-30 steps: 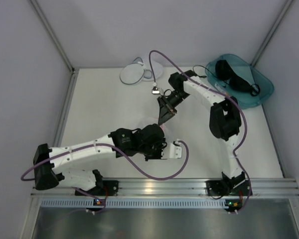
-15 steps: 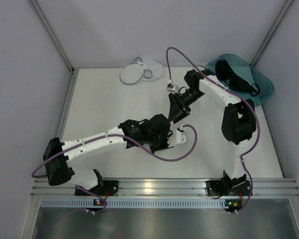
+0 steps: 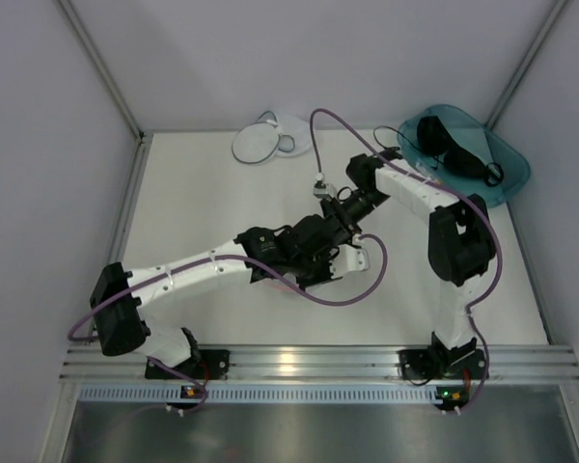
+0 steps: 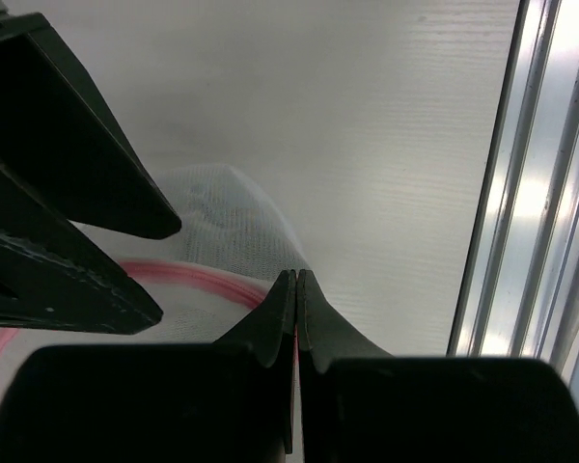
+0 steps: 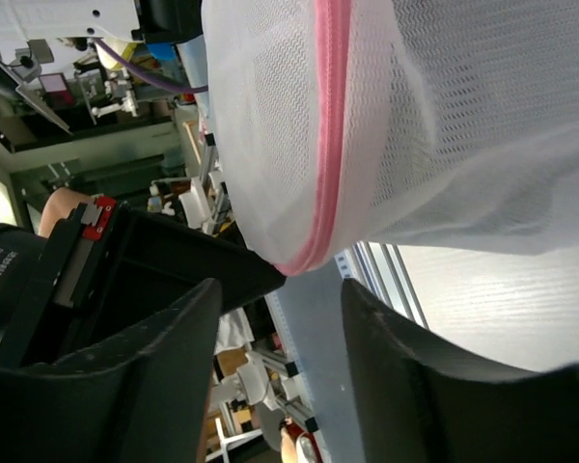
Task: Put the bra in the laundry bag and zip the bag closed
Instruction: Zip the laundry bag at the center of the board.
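The laundry bag (image 3: pixel 259 145), white mesh with a thin grey rim, lies open at the back of the table, away from both arms. The black bra (image 3: pixel 446 145) rests in the teal bin (image 3: pixel 513 179) at the back right. My left gripper (image 4: pixel 296 276) is shut on the rim of a different mesh bag, the pink-rimmed one (image 5: pixel 444 125), with a sliver of pink between its jaws. My right gripper (image 5: pixel 282 285) stands open just beside that bag's pink zip (image 5: pixel 330 135), holding nothing. In the top view both grippers meet mid-table (image 3: pixel 336 236), hiding the pink-rimmed bag.
The left arm (image 3: pixel 193 275) stretches diagonally across the table's middle. A purple cable (image 3: pixel 367 289) loops beside the wrists. The aluminium rail (image 4: pixel 540 193) runs along the near edge. Grey walls enclose the table on three sides.
My left arm has carried the pink-rimmed bag to the right and farther from its base. My right gripper has opened and moved in against the left gripper.
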Tool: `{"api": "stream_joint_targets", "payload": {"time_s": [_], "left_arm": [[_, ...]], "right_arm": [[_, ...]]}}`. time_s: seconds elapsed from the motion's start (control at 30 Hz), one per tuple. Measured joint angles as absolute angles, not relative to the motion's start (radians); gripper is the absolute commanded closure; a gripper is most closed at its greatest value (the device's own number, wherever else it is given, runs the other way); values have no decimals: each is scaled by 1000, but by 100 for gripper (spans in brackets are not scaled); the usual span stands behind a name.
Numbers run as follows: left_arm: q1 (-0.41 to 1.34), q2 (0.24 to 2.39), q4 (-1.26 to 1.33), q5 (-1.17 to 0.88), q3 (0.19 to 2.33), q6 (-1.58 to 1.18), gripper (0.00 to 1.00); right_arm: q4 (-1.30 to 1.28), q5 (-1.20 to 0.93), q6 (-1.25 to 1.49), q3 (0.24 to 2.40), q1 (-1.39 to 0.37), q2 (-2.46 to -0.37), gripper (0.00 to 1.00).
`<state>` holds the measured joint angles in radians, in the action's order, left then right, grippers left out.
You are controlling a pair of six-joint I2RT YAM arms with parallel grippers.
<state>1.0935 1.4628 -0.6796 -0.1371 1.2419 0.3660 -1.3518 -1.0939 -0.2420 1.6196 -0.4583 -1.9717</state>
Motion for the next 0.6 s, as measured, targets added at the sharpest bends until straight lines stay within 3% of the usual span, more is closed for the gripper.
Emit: {"api": "stream_joint_targets", "payload": {"time_s": [0.07, 0.1, 0.17, 0.6], "left_arm": [[1092, 1463, -679, -138, 1242, 369, 100], [1092, 1463, -679, -138, 1242, 369, 100], [1092, 1463, -679, -150, 1242, 377, 100], [1119, 1334, -689, -246, 1118, 461, 100]], "right_arm": [[-1342, -1105, -241, 1602, -475, -1975, 69], [-1344, -1108, -241, 1594, -481, -1979, 85], [-1343, -1119, -242, 1591, -490, -1993, 98], [-1364, -1119, -260, 1818, -471, -2125, 100]]}}
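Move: My right fingers are open around the laundry bag's pink zipper edge; the bit they want lies about 1 cm back, 1 cm left and 2 cm below that hand. My left fingers already pinch the zipper nearer to me, that same bit being some 4 cm straight ahead of them at about their height. From the left hand, a loose mesh flap sits about 3 cm ahead, 4 cm right and 6 cm down, and the metal rail about 11 cm straight back and 8 cm lower. I dip my right hand a bit over 1 cm back and down and shut its fingers on the zipper edge, then draw it forward about 4.5 cm and slightly left, away from my left hand. As it goes, my left hand keeps its pinch and pulls about 4 cm back towards the rail, drifting left and turning some 10 degrees clockwise. ##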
